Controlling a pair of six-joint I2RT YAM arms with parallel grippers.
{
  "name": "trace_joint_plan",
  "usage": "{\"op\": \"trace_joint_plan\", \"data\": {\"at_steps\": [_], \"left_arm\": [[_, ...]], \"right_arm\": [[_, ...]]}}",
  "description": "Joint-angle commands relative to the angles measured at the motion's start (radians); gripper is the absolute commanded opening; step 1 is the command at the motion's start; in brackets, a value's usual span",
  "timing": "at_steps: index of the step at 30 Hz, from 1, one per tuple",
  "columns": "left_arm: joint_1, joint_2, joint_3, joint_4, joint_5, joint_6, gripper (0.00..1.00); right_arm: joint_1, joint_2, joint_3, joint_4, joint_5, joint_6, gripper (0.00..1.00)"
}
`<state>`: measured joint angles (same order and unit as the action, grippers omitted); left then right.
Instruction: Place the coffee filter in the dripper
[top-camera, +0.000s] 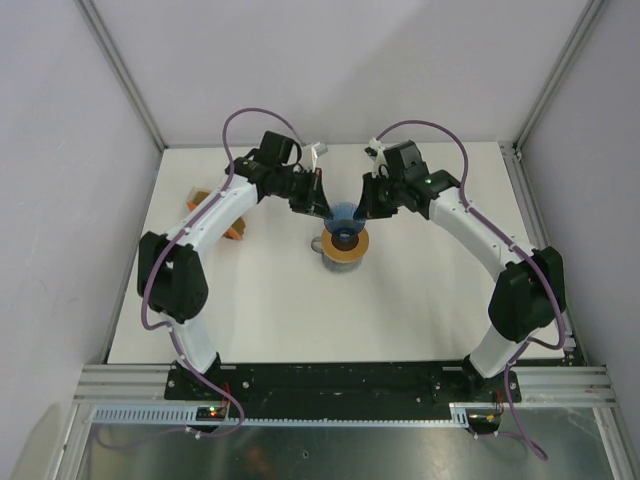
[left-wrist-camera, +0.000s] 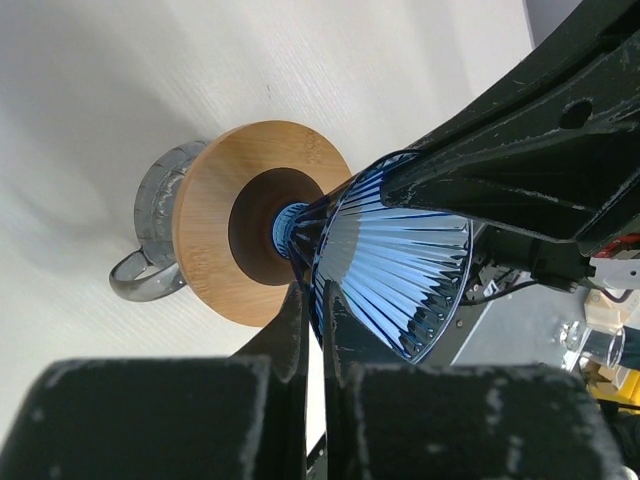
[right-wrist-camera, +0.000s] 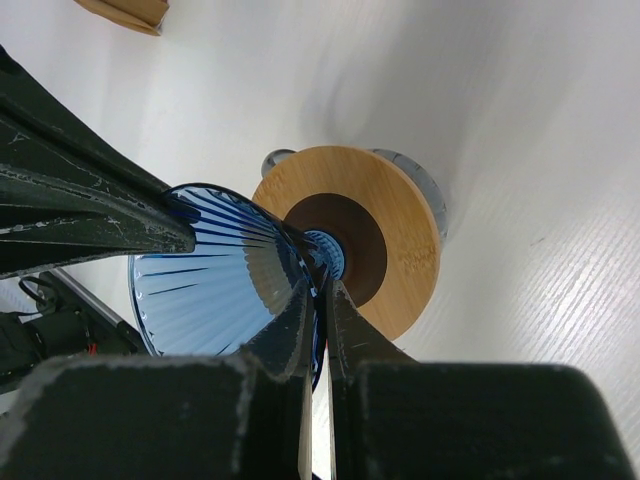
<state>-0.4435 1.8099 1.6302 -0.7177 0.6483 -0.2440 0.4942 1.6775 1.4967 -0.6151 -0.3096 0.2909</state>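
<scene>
The translucent blue ribbed dripper (top-camera: 343, 214) stands with its narrow end at the dark hole of a wooden ring (top-camera: 352, 250) that lies on a grey mug (top-camera: 322, 246). My left gripper (left-wrist-camera: 315, 292) is shut on the dripper's (left-wrist-camera: 400, 270) rim on one side. My right gripper (right-wrist-camera: 322, 285) is shut on the rim of the dripper (right-wrist-camera: 210, 275) on the opposite side. Inside, the cone shows only its blue ribs. The coffee filter is out of view.
An orange box-like holder (top-camera: 194, 198) sits at the table's left, partly hidden behind my left arm. Its corner (right-wrist-camera: 125, 10) shows in the right wrist view. White walls and metal frame posts enclose the table on three sides.
</scene>
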Motion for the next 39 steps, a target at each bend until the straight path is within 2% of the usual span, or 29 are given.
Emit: {"op": "trace_joint_plan", "data": {"at_steps": [1, 9, 20, 29, 36, 39], "left_arm": [[-0.01, 0.021, -0.069, -0.022, 0.041, 0.054, 0.0], [-0.009, -0.004, -0.115, -0.022, 0.05, 0.061, 0.0], [-0.009, -0.029, -0.085, -0.021, 0.061, 0.058, 0.0], [0.004, -0.007, 0.0, -0.021, 0.045, 0.061, 0.19], [0.016, 0.018, 0.022, -0.02, 0.053, 0.062, 0.24], [0.025, 0.02, 0.036, -0.02, 0.049, 0.066, 0.29]], "right_arm": [[0.0, 0.051, -0.037, 0.02, -0.035, -0.008, 0.0], [0.015, 0.042, -0.051, 0.002, -0.027, -0.011, 0.0], [0.018, 0.04, -0.052, -0.003, -0.03, -0.013, 0.0], [-0.005, 0.019, -0.052, 0.0, -0.039, -0.01, 0.0], [-0.009, -0.005, -0.031, 0.002, -0.02, -0.009, 0.0], [-0.009, -0.005, -0.013, -0.011, 0.012, -0.021, 0.0]]}}
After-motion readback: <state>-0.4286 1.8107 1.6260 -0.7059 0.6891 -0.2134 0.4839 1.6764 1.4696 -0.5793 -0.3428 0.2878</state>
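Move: The dripper, the blue ribbed cone, is already pinched by its rim between my two hands, its spout at the hole of the wooden collar. From my left hand the collar lies about 4 cm right, 2 cm back and 7 cm below, the carafe under it some 13 cm down. The filter holder stands roughly 27 cm left and 7 cm ahead of my left hand, 15 cm lower. From my right hand the collar is about 4 cm left, 2 cm back and 7 cm down. I keep both hands nearly where they are on the dripper's rim over the collar. Then my left hand opens to about a quarter of its range and lets go of its side of the rim, staying right beside it. My right hand keeps its pinch on the opposite side and settles down by roughly half a centimetre. ##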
